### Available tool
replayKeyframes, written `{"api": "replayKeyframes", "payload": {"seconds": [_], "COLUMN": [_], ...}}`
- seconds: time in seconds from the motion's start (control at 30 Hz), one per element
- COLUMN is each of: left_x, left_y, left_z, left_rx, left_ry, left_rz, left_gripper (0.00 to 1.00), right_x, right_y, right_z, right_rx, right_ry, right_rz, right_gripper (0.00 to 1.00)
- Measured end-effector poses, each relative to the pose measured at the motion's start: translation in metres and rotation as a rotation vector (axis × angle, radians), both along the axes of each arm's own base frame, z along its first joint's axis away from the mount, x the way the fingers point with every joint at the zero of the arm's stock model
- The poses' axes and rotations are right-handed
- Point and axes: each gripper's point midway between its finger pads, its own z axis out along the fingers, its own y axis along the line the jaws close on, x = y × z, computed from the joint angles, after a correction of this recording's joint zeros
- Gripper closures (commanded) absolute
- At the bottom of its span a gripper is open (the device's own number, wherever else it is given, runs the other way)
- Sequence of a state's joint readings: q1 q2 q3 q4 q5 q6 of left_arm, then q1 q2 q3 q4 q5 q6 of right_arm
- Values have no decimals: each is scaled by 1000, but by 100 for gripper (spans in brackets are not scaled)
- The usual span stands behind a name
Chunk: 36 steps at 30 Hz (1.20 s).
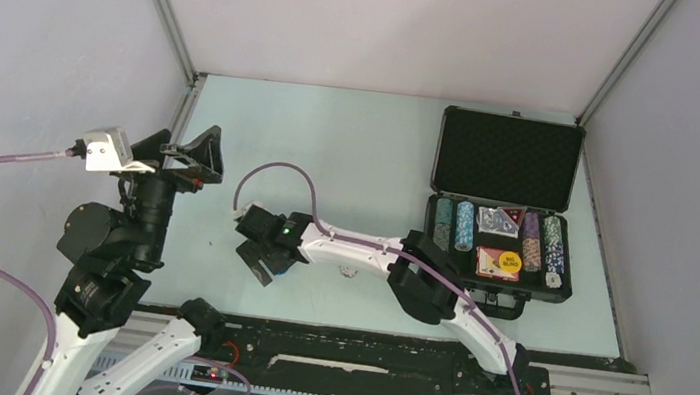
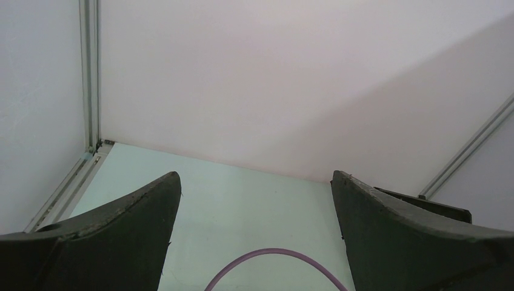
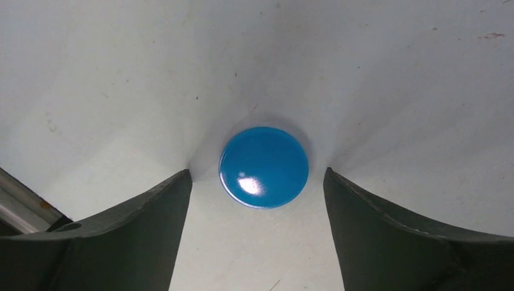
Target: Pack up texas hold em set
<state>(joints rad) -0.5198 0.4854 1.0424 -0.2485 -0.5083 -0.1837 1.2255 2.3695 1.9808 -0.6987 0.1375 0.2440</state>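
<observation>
The texas hold em set's black case [image 1: 556, 288] lies open at the right with its foam lid [image 1: 507, 156] up. It holds striped chip rows [image 1: 453, 225], a red card deck [image 1: 491, 262] and a yellow round button [image 1: 510, 263]. A blue round button [image 3: 263, 167] lies flat on the table. My right gripper [image 3: 257, 173] is open low over it, fingertips either side and apart from it. In the top view that gripper [image 1: 270, 260] reaches far left of the case. My left gripper [image 1: 191, 160] is raised at the left, open and empty, and the same shows in its wrist view [image 2: 254, 176].
A small pale round piece [image 1: 349, 271] lies on the table beside the right forearm. A purple cable [image 1: 278, 174] loops above the right wrist and shows below the left fingers [image 2: 273, 254]. White walls enclose the table on three sides.
</observation>
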Motion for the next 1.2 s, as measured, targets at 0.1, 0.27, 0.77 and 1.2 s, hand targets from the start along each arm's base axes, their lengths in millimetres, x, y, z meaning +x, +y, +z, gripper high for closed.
{"api": "replayKeyframes", "payload": {"seconds": [0.1, 0.27, 0.77, 1.2], "left_x": [1, 4, 4, 3], "left_y": [-1, -4, -5, -9], "left_z": [-1, -2, -2, -1], "left_rx": [4, 10, 11, 17], "left_ry": [3, 9, 9, 5], "left_rz": [-4, -10, -14, -37], "left_gripper": [0, 0, 0, 0], "right_x": [-2, -4, 0, 1], "right_y": [2, 2, 1, 1], "right_z": [0, 1, 1, 1], "right_rx": [-5, -12, -9, -5], "right_ry": [-1, -10, -10, -9], "right_rz": [7, 7, -1, -8], "right_gripper": [19, 25, 26, 50]}}
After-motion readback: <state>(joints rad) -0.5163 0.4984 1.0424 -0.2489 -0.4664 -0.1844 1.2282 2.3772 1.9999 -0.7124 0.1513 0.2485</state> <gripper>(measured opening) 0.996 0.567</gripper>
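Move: The blue button lies flat on the table between the right hand's open fingertips, practically at its hand point and about 1 cm below. From this hand the white chip lies some 15 cm to the right and about level, and the open case's tray roughly 45 cm right and 9 cm ahead. From the left hand, raised high, the blue button is about 10 cm right, level or 1 cm back, and some 43 cm below. Staying low over the table, the right hand edges back about half a centimetre and returns forward by the same amount, without turning. Meanwhile its wide-open fingers close to a bit over half, easing open slightly once midway, until both tips meet opposite edges of the blue button and pinch it, the gripper's effort rising at the end. ##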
